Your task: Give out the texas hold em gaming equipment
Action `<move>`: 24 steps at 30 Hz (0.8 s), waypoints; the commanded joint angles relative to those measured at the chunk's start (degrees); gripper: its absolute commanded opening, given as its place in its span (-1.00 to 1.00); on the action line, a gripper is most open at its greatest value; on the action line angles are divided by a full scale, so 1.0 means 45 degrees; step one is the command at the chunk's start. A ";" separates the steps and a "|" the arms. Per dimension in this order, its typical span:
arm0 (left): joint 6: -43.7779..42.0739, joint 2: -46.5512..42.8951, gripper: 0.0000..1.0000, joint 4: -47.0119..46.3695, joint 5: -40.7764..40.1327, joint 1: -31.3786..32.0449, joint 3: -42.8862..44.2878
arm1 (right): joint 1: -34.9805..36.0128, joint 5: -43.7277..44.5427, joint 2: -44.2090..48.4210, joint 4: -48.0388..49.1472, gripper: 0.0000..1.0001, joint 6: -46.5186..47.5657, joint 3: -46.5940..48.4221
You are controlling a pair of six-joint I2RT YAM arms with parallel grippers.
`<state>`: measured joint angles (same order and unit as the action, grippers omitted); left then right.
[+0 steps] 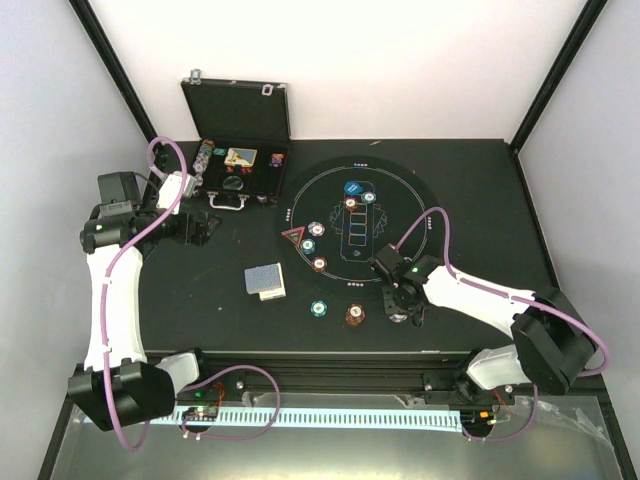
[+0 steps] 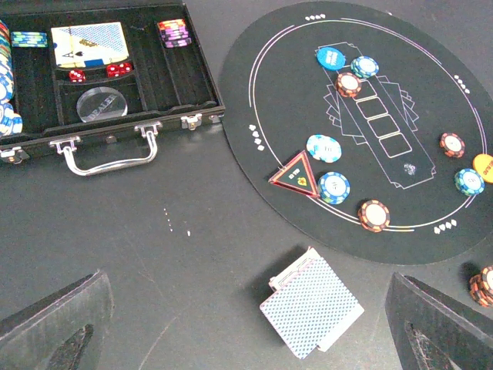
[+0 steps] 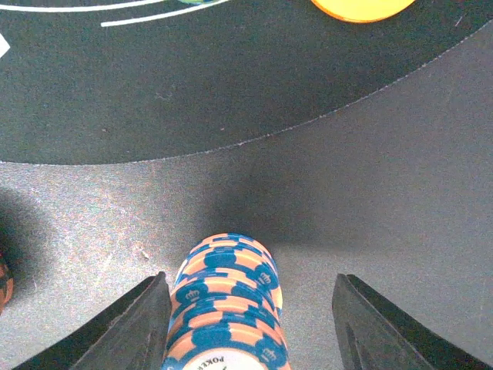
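My right gripper point(image 3: 250, 281) hangs low over the table just off the mat's near rim point(image 1: 400, 305). A stack of blue and orange chips point(image 3: 227, 301) stands between its fingers. The left finger point(image 3: 131, 324) touches the stack, while the right finger point(image 3: 385, 331) is a gap away. An orange disc point(image 3: 358, 8) lies on the mat ahead. My left gripper point(image 2: 250, 324) is open and empty above the table, left of the blue-backed deck of cards point(image 2: 312, 312). On the mat sit a red triangle marker point(image 1: 293, 238), several chips point(image 1: 308, 245) and a blue disc point(image 1: 353, 186).
The black hinged case point(image 1: 240, 165) lies open at the back left with chips, cards and dice inside. The round black mat point(image 1: 400, 200) fills the table's middle. A teal chip point(image 1: 319, 308) and a red-brown chip stack point(image 1: 355, 315) sit near the front edge.
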<state>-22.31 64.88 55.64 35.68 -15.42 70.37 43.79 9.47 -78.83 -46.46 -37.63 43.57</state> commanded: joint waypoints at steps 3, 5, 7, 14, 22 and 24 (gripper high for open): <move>-0.0024 0.0071 0.98 -0.0176 0.0193 -0.0078 0.0088 | 0.0054 0.0040 -0.0050 0.0046 0.41 -0.0165 -0.0162; -0.0021 0.0106 0.98 -0.0176 0.0168 -0.0088 0.0082 | 0.0066 0.0141 0.0055 -0.0038 0.50 -0.0210 -0.0118; -0.0024 0.0094 0.98 -0.0177 0.0165 -0.0098 0.0067 | 0.0065 0.0199 0.0252 -0.0117 0.53 -0.0248 -0.0060; -0.0038 0.0106 0.98 -0.0166 0.0133 -0.0089 0.0019 | 0.0180 0.0085 0.0937 -0.0339 0.71 -0.0345 -0.0053; -0.0024 0.0155 0.98 -0.0135 0.0135 -0.0099 0.0041 | 0.0745 -0.0344 0.1177 -0.0282 0.81 -0.0473 -0.0173; -0.0036 0.0165 0.98 -0.0118 0.0132 -0.0093 0.0033 | 0.0882 -0.0391 0.1057 -0.0277 0.80 -0.0528 -0.0237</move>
<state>-22.31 65.25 55.64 35.68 -15.42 70.24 46.44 8.49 -73.93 -47.37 -38.87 43.42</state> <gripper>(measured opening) 0.989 0.905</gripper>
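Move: The white chip stack stands between the open fingers of my right hand, about 1 cm to its left, level with it fore and aft, its middle some 2 cm lower. The red chip stack is roughly 10 cm to the left, the blue one about 19 cm left and 1 cm ahead; the orange disc lies some 11 cm ahead and 3 cm right. From my left hand the white stack is about 40 cm right, 14 cm back and 25 cm below. I spread my right fingers from a bit over half open to nearly wide, first holding still around the white stack so the left finger comes clear of its side. Then I rise a little under 2 cm and, still opening, ease about 1 cm left and slightly back, which centres the stack between my fingertips, still pointing down. ##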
